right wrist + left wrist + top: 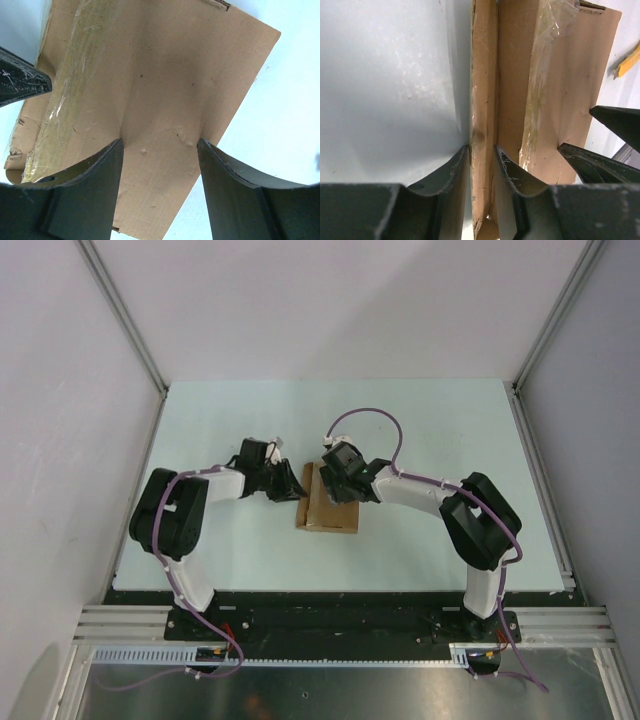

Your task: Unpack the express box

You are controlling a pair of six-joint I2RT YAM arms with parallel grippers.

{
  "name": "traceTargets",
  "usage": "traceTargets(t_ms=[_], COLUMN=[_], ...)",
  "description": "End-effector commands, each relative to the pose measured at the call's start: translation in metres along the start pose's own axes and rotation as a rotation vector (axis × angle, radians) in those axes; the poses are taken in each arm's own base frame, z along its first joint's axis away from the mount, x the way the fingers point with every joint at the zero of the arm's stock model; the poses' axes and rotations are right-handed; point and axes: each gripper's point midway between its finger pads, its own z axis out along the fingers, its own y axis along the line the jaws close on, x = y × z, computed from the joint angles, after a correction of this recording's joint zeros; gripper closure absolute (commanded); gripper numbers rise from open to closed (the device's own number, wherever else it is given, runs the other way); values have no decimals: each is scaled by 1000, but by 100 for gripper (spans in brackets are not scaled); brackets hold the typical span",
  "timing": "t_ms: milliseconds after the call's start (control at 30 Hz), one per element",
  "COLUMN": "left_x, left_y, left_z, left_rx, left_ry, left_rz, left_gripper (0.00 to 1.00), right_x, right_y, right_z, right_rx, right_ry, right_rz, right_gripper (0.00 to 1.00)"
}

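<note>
The express box point(328, 508) is a flat brown cardboard box lying in the middle of the table, with a strip of clear tape point(542, 75) along its lid. My left gripper point(296, 483) is at the box's left edge. Its jaws point(482, 147) stand narrowly open astride the side wall, one finger outside and the other in the slit under the lid. My right gripper point(337, 487) is over the box from the right. It is open point(160, 142), with both fingertips resting on the lid point(165, 75) and nothing held between them.
A yellow bit shows by my right arm, above the table. The pale table point(450, 430) is walled by white panels, with metal rails along its left and right edges. Both arms meet at the box.
</note>
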Motion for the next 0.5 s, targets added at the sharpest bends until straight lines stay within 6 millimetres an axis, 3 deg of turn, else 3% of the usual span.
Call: traceTargets(t_ms=[0,133,300,400,467], left_x=[19,20,21,14,3], left_y=[8,9,9,5,-5], left_z=[5,13,17,13,6], left_rx=[-17,-6,2,8,20], left_ry=[98,120,138,114,76], left_rz=[-22,-32,-42,-26,8], left_gripper=[67,73,89,99,100], right_x=[-6,-8,-12,-15,-21], right_y=[-3,-4,-5,-5,-6], right_z=[6,6,5,2,-3], right_rx=[16,11,5,-8,-23], right_ry=[-12,-16,-23,-30,-40], right_rz=[27,34,42,45,62], right_gripper=[35,35,35,33,32])
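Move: The box's raised side flap runs fore and aft right at the left gripper's half-open fingertips, its middle within about 1 cm to the right and 1 cm below, level fore and aft. The box body's middle lies some 6 cm to the right and level with the gripper, its taped top edge about 3 cm right and 2 cm higher. From the right hand, whose fingertips are already on the box top, the flap lies about 6 cm left, level fore and aft, and 3 cm lower. Bring the left gripper about 1 cm to the right, in against the box's side and a touch lower, its tips straddling the flap; turn the wrist only some 5 degrees. Close the fingers from about a third open to practically shut, pinching the flap's thin cardboard edge. Keep the right fingertips spread and resting on the box top. ##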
